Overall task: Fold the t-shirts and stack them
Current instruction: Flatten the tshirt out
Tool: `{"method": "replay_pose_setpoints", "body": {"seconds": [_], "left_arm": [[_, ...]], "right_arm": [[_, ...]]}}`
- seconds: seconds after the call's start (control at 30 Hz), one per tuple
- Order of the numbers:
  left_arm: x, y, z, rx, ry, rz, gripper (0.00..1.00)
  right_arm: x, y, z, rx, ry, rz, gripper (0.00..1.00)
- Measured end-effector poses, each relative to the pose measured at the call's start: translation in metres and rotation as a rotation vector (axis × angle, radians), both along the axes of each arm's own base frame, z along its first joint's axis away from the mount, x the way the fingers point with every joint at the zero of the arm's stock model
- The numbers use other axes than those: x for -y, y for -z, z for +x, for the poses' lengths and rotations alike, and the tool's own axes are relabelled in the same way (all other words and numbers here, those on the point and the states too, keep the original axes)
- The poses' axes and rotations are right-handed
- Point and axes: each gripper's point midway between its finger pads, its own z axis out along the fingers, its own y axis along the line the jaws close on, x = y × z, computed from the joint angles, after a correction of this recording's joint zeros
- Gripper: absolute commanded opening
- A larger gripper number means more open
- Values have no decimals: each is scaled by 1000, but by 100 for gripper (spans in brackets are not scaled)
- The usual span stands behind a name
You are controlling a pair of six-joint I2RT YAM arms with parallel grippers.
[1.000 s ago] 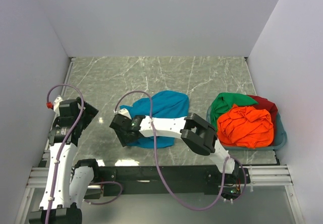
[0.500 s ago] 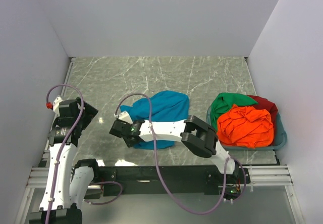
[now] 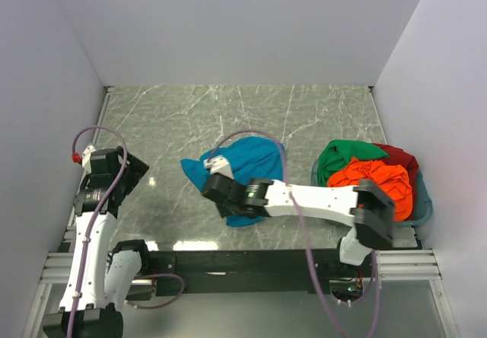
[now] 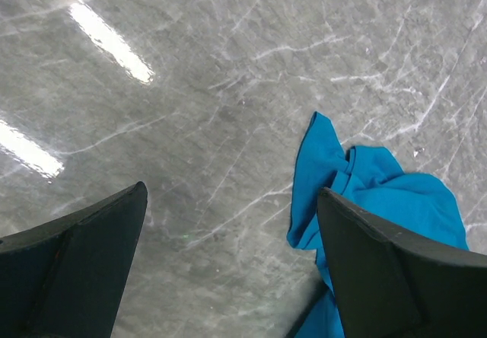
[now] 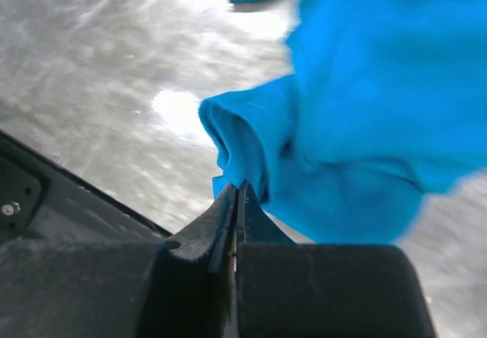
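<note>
The teal-blue t-shirt (image 3: 255,159) lies crumpled in the middle of the table, with one flap pointing left. It also shows in the left wrist view (image 4: 380,193) and the right wrist view (image 5: 365,87). My right gripper (image 3: 218,193) is at the shirt's near-left edge; in its wrist view the gripper (image 5: 237,187) is shut, with a fold of the blue cloth at its tips. My left gripper (image 3: 125,172) hovers over bare table left of the shirt, open and empty (image 4: 228,224). The orange-red (image 3: 373,189), green (image 3: 346,155) and dark red (image 3: 399,155) t-shirts are heaped in the basket.
The teal-grey plastic basket (image 3: 423,213) stands at the right near the side wall. White walls close the table at the back and both sides. The black mounting rail (image 3: 228,260) runs along the near edge.
My right arm has swung to the right, its gripper moving from the shirt's left edge towards its near middle. The shirt's left part has shifted with it. The left arm has barely moved.
</note>
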Motion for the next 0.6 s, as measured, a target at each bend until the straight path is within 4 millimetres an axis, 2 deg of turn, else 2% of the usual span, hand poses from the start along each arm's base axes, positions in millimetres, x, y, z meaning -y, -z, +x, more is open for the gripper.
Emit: {"method": "replay_pose_setpoints", "body": {"seconds": [0.1,0.17,0.27,0.33,0.43,0.57,0.6], "left_arm": [[8,1,6,10,35,-34,99],[15,4,13,19,65,-61,99],[26,15,23,3,97,-100,99],[37,24,30,-25,130,-118,99],[57,38,39,-70,184,-141,99],[83,63,48,-166,248,-152,99],[87,67,50,-186,256,-152,98]], "right_arm": [[33,-11,10,18,61,24,0],[61,-6,19,16,120,5,0],[116,4,35,15,246,-62,0],[156,3,46,23,349,-95,0],[210,-17,64,70,516,-86,0],[265,-57,77,178,701,-34,0],[274,-64,77,196,725,-30,0]]}}
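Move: My right hand already holds the near corner of the blue t-shirt about 10 cm above the table. The basket it heads toward has its middle some 46 cm to its right and 8 cm farther out. The shirt's middle lies about 9 cm ahead and 6 cm right; the green shirt is 39 cm right and 13 cm ahead. From my empty left hand, the blue shirt's left end is about 17 cm right, 5 cm ahead and 15 cm below. With the fingers staying shut on the blue corner, I sweep my right hand some 27 cm to the right and a little forward, up to the basket's near side, climbing in the second half and turning about 40 degrees clockwise. Meanwhile my left hand, wide open, goes right, down and forward towards the shirt's left end, turning slightly clockwise and tipping further down. ##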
